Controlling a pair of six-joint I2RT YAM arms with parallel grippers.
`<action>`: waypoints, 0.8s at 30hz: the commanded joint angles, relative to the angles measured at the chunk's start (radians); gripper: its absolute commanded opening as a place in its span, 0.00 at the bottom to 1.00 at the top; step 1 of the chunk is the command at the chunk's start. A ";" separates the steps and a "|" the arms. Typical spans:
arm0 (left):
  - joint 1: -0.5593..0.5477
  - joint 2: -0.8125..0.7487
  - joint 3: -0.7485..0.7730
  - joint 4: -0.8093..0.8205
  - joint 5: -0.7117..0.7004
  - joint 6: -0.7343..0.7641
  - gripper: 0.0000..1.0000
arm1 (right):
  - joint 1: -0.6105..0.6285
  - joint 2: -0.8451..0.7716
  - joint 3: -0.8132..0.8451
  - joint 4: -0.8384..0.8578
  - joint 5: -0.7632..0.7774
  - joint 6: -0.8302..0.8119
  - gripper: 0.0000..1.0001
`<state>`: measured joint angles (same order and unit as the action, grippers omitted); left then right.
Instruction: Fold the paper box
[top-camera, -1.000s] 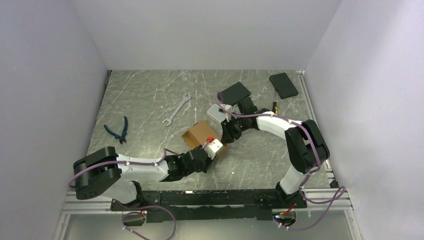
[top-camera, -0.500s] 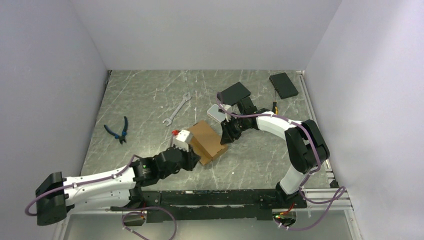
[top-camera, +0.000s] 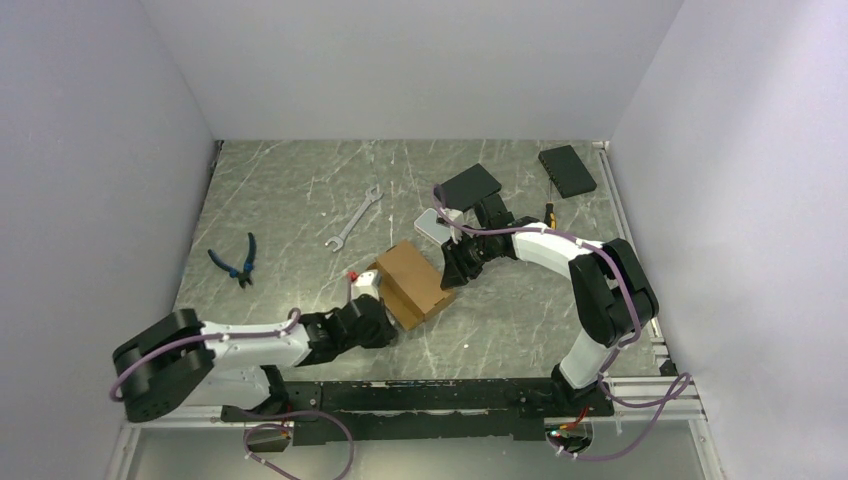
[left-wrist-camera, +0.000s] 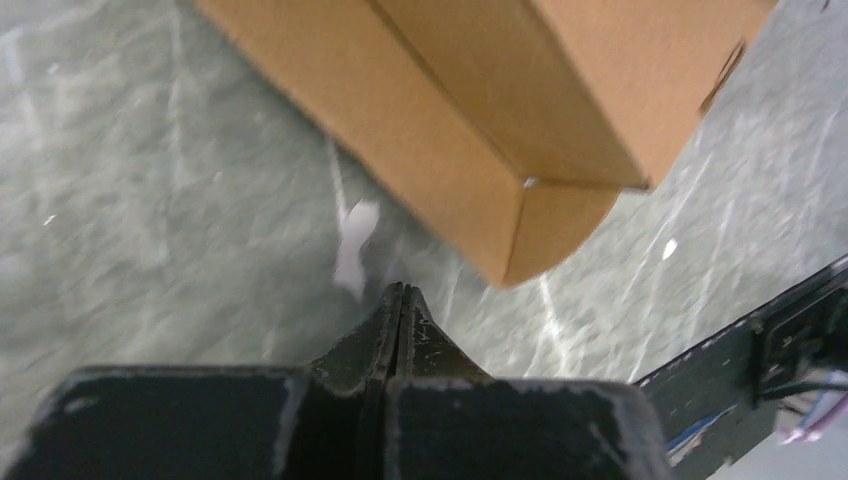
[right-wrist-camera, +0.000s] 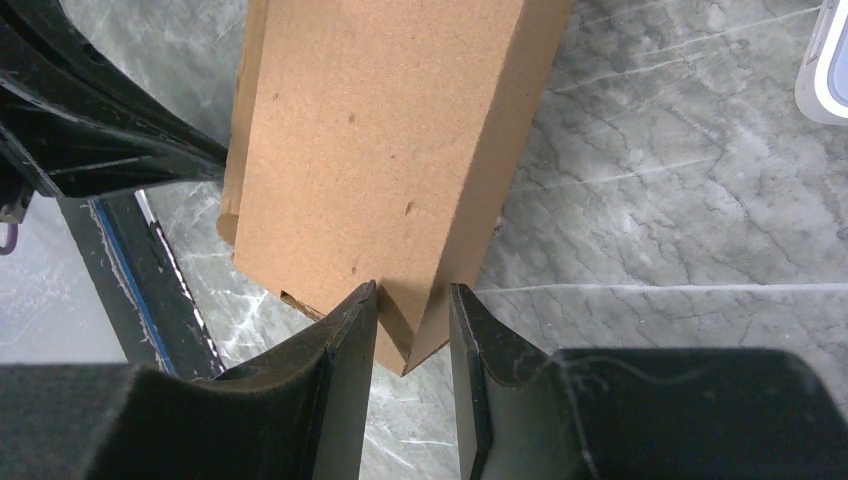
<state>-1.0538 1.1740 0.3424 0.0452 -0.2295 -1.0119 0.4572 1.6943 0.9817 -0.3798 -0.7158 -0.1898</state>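
Observation:
The paper box (top-camera: 412, 282) is a brown cardboard carton lying not fully closed near the middle of the table. My right gripper (top-camera: 447, 280) is at its right corner. In the right wrist view, the gripper (right-wrist-camera: 412, 290) has that corner of the box (right-wrist-camera: 380, 150) between its two fingers. My left gripper (top-camera: 384, 321) is low on the table by the box's near-left side. In the left wrist view it is shut and empty (left-wrist-camera: 402, 290), and the box's corner (left-wrist-camera: 545, 235) is just beyond its tips, not touching them.
A wrench (top-camera: 353, 216) and blue-handled pliers (top-camera: 236, 260) lie to the left. Two black slabs (top-camera: 470, 183) (top-camera: 566, 170) lie at the back right. A small translucent white case (top-camera: 432, 226) sits just behind the box. The black rail (top-camera: 430, 395) runs along the near edge.
The left arm pulled off the box top, swung left, then returned low beside the box with its jaws closed. The box is still not fully closed. The right arm has not moved.

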 joint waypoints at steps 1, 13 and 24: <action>0.058 0.116 0.060 0.161 0.071 -0.021 0.00 | 0.012 0.038 0.006 -0.001 0.082 -0.031 0.35; 0.156 0.299 0.399 0.080 0.171 0.131 0.00 | 0.031 0.050 0.011 -0.006 0.109 -0.034 0.34; 0.196 0.083 0.272 -0.240 0.028 0.100 0.04 | 0.032 0.069 0.021 -0.014 0.148 -0.035 0.34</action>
<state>-0.8883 1.3846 0.6495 -0.0731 -0.1184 -0.8986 0.4702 1.7058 1.0039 -0.3775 -0.6792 -0.1909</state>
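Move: The box's loose flap, along its left side, has its middle about 7 cm ahead of the left hand, straight on and at roughly its height. The box lid's middle stands some 11 cm ahead and 5 cm to the right of that hand, about 2 cm higher; the white case lies 21 cm ahead and 9 cm right. From the right hand, already at the box's right corner, that flap is about 12 cm left, 3 cm back and 3 cm lower. Forward and to the right, the left hand sweeps its shut fingertips about 6 cm ahead and 4 to 5 cm across into the box's loose flap, rising some 2 cm, to fold it in against the side. It pauses there, then eases back left and up by a couple of centimetres. The right fingers keep their hold on the box corner, barely shifting. ##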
